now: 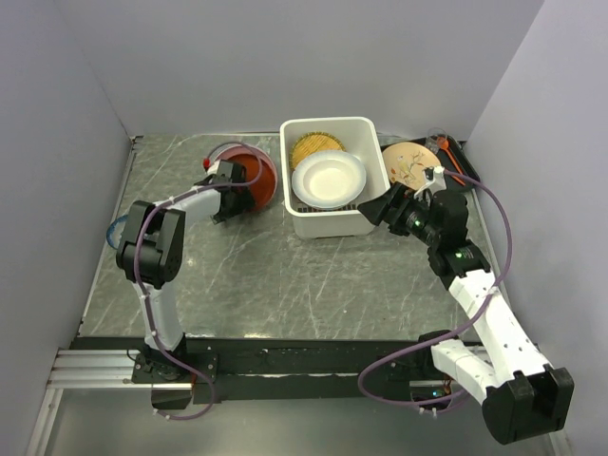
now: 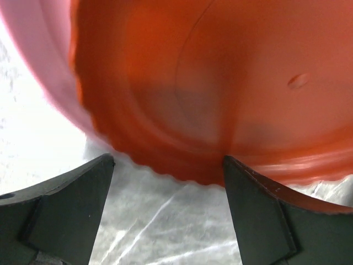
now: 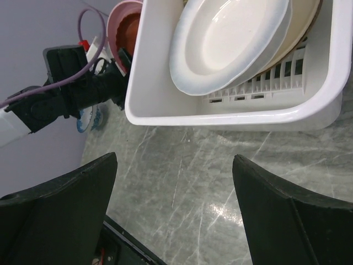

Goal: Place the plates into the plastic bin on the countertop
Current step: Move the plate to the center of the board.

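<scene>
A red plate (image 1: pixel 255 176) lies on a pink plate (image 1: pixel 228 150) on the countertop (image 1: pixel 285 275), left of the plastic bin (image 1: pixel 332 224). My left gripper (image 1: pixel 231 201) is open at the red plate's near rim; in the left wrist view the scalloped red plate (image 2: pixel 220 83) and the pink plate (image 2: pixel 49 72) sit just beyond that gripper (image 2: pixel 168 163), with nothing between its fingers. In the bin, a white plate (image 1: pixel 329 178) leans on a yellow lattice plate (image 1: pixel 316 145). My right gripper (image 1: pixel 382 207) hangs open by the bin's right front corner, above bare countertop (image 3: pixel 182 182). In the right wrist view the bin (image 3: pixel 231 113) and white plate (image 3: pixel 231 41) are ahead.
A cream plate with a branch pattern (image 1: pixel 410 163) rests on a black tray (image 1: pixel 463 161) at the back right, with an orange utensil beside it. A small blue bowl (image 1: pixel 116 228) peeks out behind the left arm's elbow. Grey walls close in the left, back and right sides.
</scene>
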Action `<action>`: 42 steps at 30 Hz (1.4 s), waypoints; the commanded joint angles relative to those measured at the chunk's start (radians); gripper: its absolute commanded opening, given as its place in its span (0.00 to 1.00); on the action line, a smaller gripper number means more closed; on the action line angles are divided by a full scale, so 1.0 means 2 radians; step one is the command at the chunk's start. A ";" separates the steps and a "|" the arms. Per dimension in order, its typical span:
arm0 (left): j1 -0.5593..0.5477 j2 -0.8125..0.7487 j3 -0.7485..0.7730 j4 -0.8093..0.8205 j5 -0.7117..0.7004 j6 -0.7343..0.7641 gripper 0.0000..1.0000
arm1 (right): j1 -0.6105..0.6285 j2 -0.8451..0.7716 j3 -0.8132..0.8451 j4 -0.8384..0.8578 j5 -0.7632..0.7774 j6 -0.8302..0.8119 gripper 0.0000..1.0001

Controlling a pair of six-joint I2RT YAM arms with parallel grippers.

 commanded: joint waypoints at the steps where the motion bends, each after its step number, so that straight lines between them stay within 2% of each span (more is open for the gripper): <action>1: -0.013 -0.010 -0.048 -0.057 0.019 -0.005 0.87 | -0.002 -0.017 0.001 0.007 -0.009 0.001 0.92; 7: -0.029 -0.050 -0.104 -0.048 0.032 -0.012 0.87 | -0.002 -0.017 0.000 0.009 -0.018 0.004 0.92; 17: -0.092 -0.121 -0.189 -0.040 0.028 -0.043 0.88 | 0.003 -0.023 0.000 0.012 -0.031 0.010 0.91; 22: -0.120 -0.149 -0.223 -0.031 0.021 -0.070 0.88 | 0.043 -0.030 0.000 -0.004 -0.005 -0.003 0.92; 32: -0.181 -0.209 -0.259 -0.071 0.012 -0.105 0.89 | 0.115 -0.021 -0.024 0.001 0.015 -0.006 0.92; 42: -0.194 -0.323 -0.310 -0.112 0.028 -0.123 0.89 | 0.170 0.001 -0.058 0.034 0.031 0.013 0.91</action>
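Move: The red plate, nested in the pink plate, lies just off the left hand's fingertips: its middle is about 8 cm ahead and 5 cm to the right, at nearly the same height. The white bin stands some 27 cm to that hand's right and 8 cm ahead, the blue bowl about 28 cm to its left and 7 cm back. From the right hand, the red plate is about 25 cm ahead, 30 cm to the left and 23 cm below. The left hand keeps its spread fingers low at the near-left rim, one finger over the rim inside the red plate, and drags the plates back about 21 cm over the counter, bearing some 6 cm right through the middle stretch and turning roughly 10 degrees clockwise. The empty, open right hand barely stirs at first, then swings left and back about 9 cm towards the plates, sinking a little and turning counter-clockwise. ##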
